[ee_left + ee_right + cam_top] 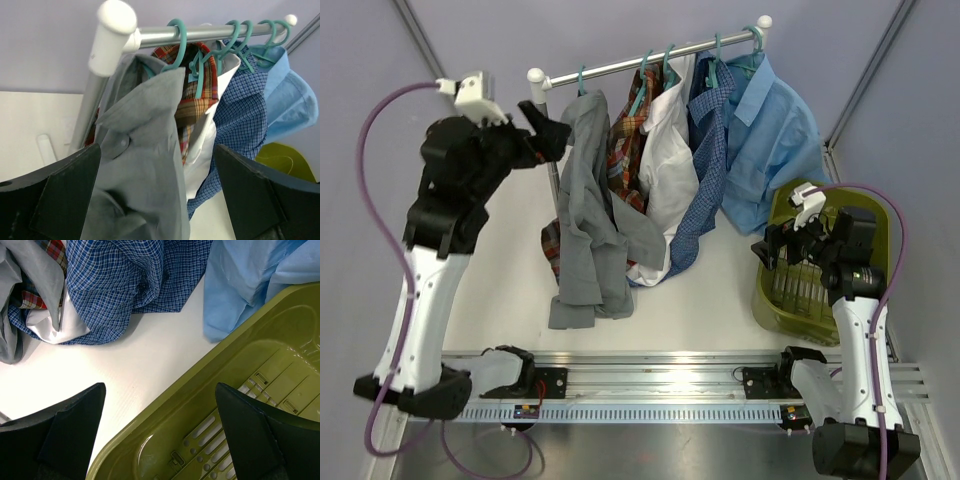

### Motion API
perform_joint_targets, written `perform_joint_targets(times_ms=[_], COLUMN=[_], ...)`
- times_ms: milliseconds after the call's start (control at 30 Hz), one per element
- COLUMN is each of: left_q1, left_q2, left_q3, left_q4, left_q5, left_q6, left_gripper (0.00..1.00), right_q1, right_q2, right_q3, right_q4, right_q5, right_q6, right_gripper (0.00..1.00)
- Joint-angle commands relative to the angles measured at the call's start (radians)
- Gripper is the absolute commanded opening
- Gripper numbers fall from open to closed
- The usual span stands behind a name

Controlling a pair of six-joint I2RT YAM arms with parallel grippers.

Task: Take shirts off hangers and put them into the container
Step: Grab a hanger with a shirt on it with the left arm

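Note:
Five shirts hang side by side on teal hangers [645, 82]: grey [588, 215], red plaid [625, 150], white [665, 170], dark blue check [708, 170] and light blue [770, 150]. My left gripper [552, 130] is raised at the rail's left end, open, just short of the grey shirt. In the left wrist view the grey shirt [145, 165] fills the gap of the open left gripper [157, 195], with nothing gripped. The olive container [770, 310] stands at the right. My right gripper [778, 250] hovers open over its left rim [200, 390], empty.
The silver rail [650, 62] with white ball ends stands on an upright post [553, 195] at the left. Shirt tails of the blue check [130, 285] and light blue [250, 280] shirts reach the white table beside the container. Purple walls close in both sides.

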Motion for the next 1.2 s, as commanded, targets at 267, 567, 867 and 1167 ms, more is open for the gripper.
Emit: perform_joint_targets(times_ms=[267, 567, 867, 1167], left_q1=[-0.172, -0.219, -0.235, -0.255], left_q2=[0.316, 0.365, 0.377, 0.338], left_q3=[0.309, 0.285, 0.239, 0.175], left_q4=[-0.172, -0.167, -0.121, -0.012], left_q5=[-0.219, -0.359, -0.382, -0.352], left_q6=[0.098, 0.175, 0.247, 0.367], left_gripper=[0.87, 0.69, 0.4, 0.0], right_q1=[-0.001, -0.001, -0.003, -0.012], right_q2=[-0.031, -0.039, -0.048, -0.053], right_q3=[-0.009, -0.009, -0.007, -0.006], right_q4=[0.015, 0.01, 0.012, 0.006], right_q5=[0.0, 0.011, 0.019, 0.009], right_q6=[-0.027, -0.026, -0.021, -0.018], right_gripper=[0.99, 0.99, 1.0, 0.99])
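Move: From the left gripper, the collar end of the grey shirt hangs about 8 cm ahead, 5 cm to the right and 8 cm lower. The plaid shirt's collar is some 9 cm right of the grey collar and 3 cm farther out; the rack post's top knob stands about 12 cm ahead of the gripper, 3 cm to its left and roughly level. From the right gripper, the grey collar is about 40 cm left, 15 cm ahead and 17 cm up. Bring the open left gripper quickly forward and down, about 8 cm each way, and some 5 cm right, into the grey shirt just below its collar and hanger hook, short of the rail. Dip the fingertips and roll the hand's left side up about 25 degrees, then creep the last bit while closing the fingers to pinch the cloth. ##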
